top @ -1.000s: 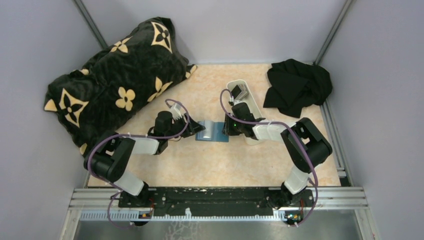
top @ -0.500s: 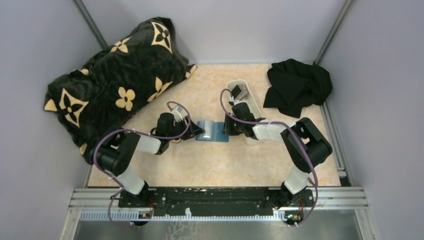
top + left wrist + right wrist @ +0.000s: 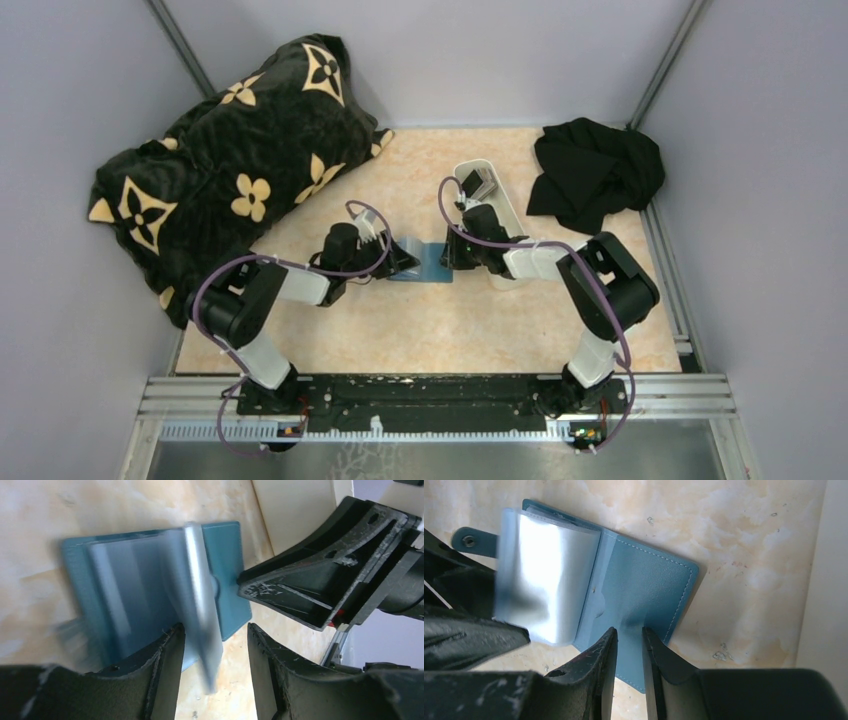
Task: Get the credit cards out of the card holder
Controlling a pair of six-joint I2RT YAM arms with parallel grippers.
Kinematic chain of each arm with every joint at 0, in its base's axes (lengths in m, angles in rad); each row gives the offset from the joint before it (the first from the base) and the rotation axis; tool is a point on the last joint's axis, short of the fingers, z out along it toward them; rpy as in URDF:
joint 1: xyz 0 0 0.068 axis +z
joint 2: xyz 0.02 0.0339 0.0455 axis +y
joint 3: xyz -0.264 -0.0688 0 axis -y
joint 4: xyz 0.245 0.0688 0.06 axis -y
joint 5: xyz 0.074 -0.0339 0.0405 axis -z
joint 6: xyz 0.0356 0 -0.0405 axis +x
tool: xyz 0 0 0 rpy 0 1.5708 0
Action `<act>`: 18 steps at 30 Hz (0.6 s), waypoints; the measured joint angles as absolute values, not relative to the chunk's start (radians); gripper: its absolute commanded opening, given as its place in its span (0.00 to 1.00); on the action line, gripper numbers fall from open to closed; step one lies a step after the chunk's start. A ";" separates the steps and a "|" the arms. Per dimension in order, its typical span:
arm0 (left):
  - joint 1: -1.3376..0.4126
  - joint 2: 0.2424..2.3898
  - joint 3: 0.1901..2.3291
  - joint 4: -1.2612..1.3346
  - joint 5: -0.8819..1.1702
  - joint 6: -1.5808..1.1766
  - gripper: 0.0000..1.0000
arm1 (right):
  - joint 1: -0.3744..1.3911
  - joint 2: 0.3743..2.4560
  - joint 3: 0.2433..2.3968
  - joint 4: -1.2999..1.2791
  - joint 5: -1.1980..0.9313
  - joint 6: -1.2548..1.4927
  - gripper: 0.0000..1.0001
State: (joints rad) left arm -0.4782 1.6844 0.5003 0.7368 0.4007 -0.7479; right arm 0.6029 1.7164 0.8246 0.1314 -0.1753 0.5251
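The teal-blue card holder lies open on the table between both grippers. Its clear sleeves stand up from the spine, blurred, and I cannot make out a card in them. My left gripper is open and straddles one sleeve leaf without clamping it. My right gripper has its jaws a narrow gap apart, tips down on the holder's right flap. Small dark grey credit cards lie at the far end of the white tray.
A black pillow with gold flowers fills the back left. A black cloth is bunched at the back right. The tray's wall runs close beside the right gripper. The holder's snap tab sticks out on the left.
My left gripper has slid right, in over the holder, and the sleeves have lifted between its jaws. The right gripper has stayed on the flap.
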 measured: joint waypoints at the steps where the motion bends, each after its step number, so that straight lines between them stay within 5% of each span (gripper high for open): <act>1: -0.489 1.684 0.510 0.725 0.401 -0.748 0.56 | 0.603 1.718 0.825 0.135 -0.178 0.525 0.26; 18: -0.603 1.682 0.627 0.643 0.404 -0.747 0.56 | 0.606 1.720 0.825 0.142 -0.171 0.529 0.26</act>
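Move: The clear card sleeves, already lifted off the left half of the open card holder, arch just beside my left fingertips, about 1 cm ahead and 1 cm to the right. The card holder's middle is some 3 cm to the right of that hand, level with it fore and aft, and about 3 cm below. The white tray lies roughly 17 cm to its right and 7 cm ahead. From my right hand, the sleeves are about 7 cm left and 2 cm ahead. I sweep my left hand about 5 cm to the right and, as it goes, raise it nearly 3 cm, with a small drift back; its fingers stay half open and push the lifted sleeves over the fold towards the right half. The wrist turns slightly clockwise, then the hand eases to a stop near my right fingers. My right hand stays put, its fingertips still resting on the holder's right half. ##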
